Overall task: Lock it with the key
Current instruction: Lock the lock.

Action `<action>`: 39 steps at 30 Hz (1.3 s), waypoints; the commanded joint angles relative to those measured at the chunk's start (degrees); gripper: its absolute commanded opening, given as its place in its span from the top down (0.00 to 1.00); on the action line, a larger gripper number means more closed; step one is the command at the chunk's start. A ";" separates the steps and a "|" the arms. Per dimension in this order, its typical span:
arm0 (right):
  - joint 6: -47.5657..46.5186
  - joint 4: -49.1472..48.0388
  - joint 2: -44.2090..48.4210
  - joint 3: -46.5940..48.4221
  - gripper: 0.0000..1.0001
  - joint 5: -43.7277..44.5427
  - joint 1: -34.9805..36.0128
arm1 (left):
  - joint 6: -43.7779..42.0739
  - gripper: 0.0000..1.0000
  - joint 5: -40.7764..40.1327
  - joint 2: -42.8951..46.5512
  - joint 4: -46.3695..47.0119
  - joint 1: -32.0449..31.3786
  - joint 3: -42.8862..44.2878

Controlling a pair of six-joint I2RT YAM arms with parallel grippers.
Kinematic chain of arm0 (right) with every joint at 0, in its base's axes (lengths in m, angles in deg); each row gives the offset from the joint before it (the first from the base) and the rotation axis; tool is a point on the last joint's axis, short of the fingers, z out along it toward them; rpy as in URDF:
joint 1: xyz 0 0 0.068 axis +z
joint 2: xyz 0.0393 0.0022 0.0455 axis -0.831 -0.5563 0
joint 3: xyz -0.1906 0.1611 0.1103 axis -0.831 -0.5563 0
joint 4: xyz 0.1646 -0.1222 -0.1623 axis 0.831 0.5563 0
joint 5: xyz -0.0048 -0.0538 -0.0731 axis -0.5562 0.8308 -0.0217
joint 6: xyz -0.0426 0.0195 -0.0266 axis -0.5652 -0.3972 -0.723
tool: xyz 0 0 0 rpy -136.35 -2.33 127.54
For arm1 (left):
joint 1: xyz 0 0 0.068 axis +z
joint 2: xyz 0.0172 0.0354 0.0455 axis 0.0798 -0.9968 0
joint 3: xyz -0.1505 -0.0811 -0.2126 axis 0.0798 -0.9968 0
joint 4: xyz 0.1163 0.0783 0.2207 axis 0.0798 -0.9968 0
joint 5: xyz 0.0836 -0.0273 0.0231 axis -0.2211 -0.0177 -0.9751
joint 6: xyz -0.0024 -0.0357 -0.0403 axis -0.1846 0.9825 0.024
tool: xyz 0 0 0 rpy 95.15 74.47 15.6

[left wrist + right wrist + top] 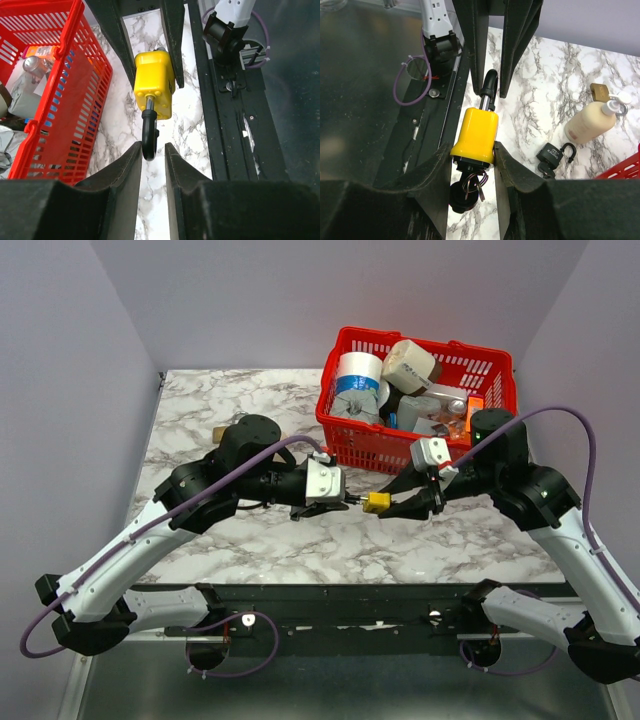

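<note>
A yellow padlock hangs above the marble table between both arms. My right gripper is shut on the yellow body from both sides. A key with a black head and a wire ring sticks out of the lock's underside between my right fingers. The black shackle points at my left gripper. Its bend sits between the left fingertips: it touches one pad, and a narrow gap shows at the other. In the top view the left gripper meets the lock from the left.
A red basket full of items stands at the back right, close behind both grippers. A black padlock, a cream pump bottle and a brass padlock lie on the marble table. The black base rail runs along the near edge.
</note>
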State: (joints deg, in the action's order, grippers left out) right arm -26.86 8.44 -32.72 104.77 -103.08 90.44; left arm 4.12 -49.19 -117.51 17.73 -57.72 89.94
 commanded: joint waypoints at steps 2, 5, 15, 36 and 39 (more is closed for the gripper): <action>-1.63 -1.56 1.16 -0.25 0.99 0.60 0.83 | 2.91 0.75 1.44 -0.11 3.14 -0.47 -1.74; -1.37 -3.31 1.86 -0.95 0.99 2.08 1.18 | 4.93 0.87 1.97 -0.46 4.02 -0.56 -2.27; -1.98 -4.46 1.77 -1.13 0.99 2.36 2.15 | 14.07 1.00 4.70 -2.39 9.73 -0.56 -3.94; 2.23 -11.14 -2.80 0.02 0.99 2.62 8.12 | 23.83 1.00 7.34 -4.15 24.15 -1.52 -10.71; 3.29 -12.28 -3.32 -0.07 0.99 2.71 8.21 | 23.83 1.00 7.42 -4.33 25.12 -1.96 -11.50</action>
State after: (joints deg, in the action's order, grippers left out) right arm -23.95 11.83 -34.12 103.28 -96.37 95.69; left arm 25.34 -44.49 -118.56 28.29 -57.18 79.89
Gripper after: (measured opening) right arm 0.418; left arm 0.033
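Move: The shackle's free end is just off the left fingertips, about 1 cm to their right and level with them. The yellow padlock body, still gripped by the right hand, lies some 5 cm right and 1 cm below; the shackle end is roughly 7 cm left of the right hand. From the left hand, the black padlock on the table is about 16 cm ahead, 7 cm left and 34 cm below; the red basket is about 30 cm ahead, 18 cm right and 28 cm below. Shut the left fingers onto the black-sleeved shackle and press it rightward, about 2 cm, into the yellow body, while the right hand keeps its grip and backs the body up. As you press, roll the left wrist some 20 degrees and let both joined hands sink together, 3 to 4 cm. ##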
